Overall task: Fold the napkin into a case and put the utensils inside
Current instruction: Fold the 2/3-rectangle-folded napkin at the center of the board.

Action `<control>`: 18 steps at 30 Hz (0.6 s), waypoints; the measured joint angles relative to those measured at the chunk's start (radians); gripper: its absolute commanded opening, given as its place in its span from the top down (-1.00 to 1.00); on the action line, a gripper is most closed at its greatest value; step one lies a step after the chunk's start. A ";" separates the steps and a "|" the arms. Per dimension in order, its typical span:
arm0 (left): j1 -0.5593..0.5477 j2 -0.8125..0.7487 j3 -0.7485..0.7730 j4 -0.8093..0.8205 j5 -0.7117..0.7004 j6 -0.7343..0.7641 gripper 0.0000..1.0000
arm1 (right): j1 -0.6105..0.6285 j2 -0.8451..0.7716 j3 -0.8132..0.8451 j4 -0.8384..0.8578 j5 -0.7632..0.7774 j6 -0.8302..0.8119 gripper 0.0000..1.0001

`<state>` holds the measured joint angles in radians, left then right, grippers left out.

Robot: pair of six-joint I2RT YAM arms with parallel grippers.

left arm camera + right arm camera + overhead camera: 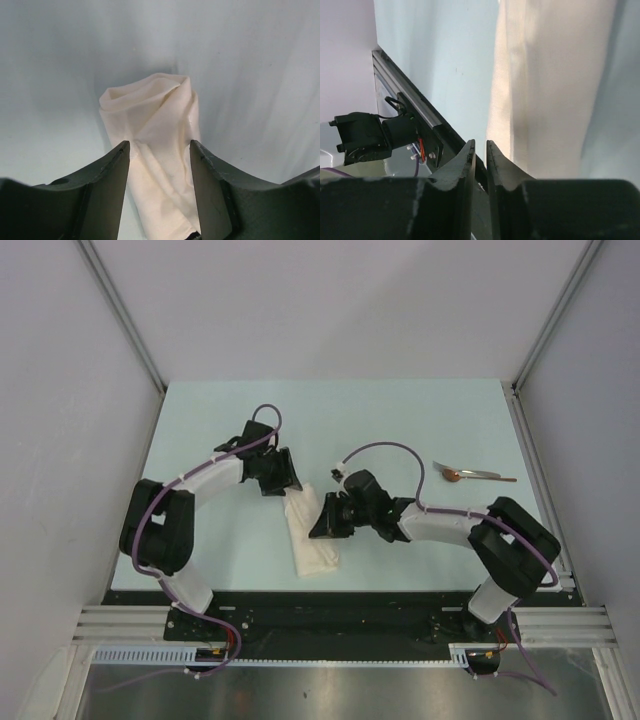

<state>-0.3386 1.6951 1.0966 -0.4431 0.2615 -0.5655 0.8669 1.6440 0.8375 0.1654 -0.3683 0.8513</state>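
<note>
The napkin [312, 540] lies folded into a narrow cream strip, the case, at the table's middle, running from far left to near right. My left gripper [283, 480] hangs over its far end, open. In the left wrist view the jaws [157, 150] straddle the case [155, 115], whose far end is rumpled and raised. My right gripper [322, 523] sits at the strip's right edge. In the right wrist view its jaws [480, 147] show only a thin gap with nothing in it, and the napkin [550, 75] lies beside them. The spoon [470, 475] rests far right, apart from both grippers.
The pale blue table [400, 420] is walled by white panels on three sides. A metal rail [415, 105] with a black mount [360, 137] runs along the near edge, close to the case's near end.
</note>
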 measured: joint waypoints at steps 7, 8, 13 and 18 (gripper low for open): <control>0.000 -0.003 0.000 -0.019 -0.022 0.010 -0.12 | -0.133 -0.082 -0.071 -0.026 0.018 -0.037 0.29; 0.000 -0.003 0.000 -0.019 -0.022 0.010 -0.12 | -0.153 -0.079 -0.074 -0.037 0.022 -0.042 0.28; 0.000 -0.003 0.000 -0.021 -0.018 0.010 -0.13 | -0.205 -0.040 -0.074 -0.041 0.023 -0.063 -0.21; -0.002 -0.010 0.002 -0.030 -0.003 0.017 -0.13 | -0.234 -0.028 -0.111 -0.045 0.021 -0.084 -0.50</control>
<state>-0.3405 1.6848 1.0981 -0.4728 0.2581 -0.5484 0.6327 1.6157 0.7261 0.1207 -0.3473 0.7670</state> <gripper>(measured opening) 0.563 0.687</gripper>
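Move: The folded napkin lies almost under my right hand: its middle is about 2 cm ahead, level sideways and some 5 cm below. Its right long edge is about 4 cm to the right and 1 cm ahead, and its far end some 12 cm ahead and 3 cm left. For my left hand, already over that far end, the napkin's middle is about 10 cm back, 4 cm right and 3 cm below. I swing my right hand off the middle of the fold to the right and forward, about 10 cm in all, rising slightly before sinking some 5 cm. On the way I spread its nearly shut fingers wide and turn it roughly 10 degrees clockwise, bringing them astride the napkin's right edge. My left hand stays put at the far end, half open, still keeping the cloth down. ##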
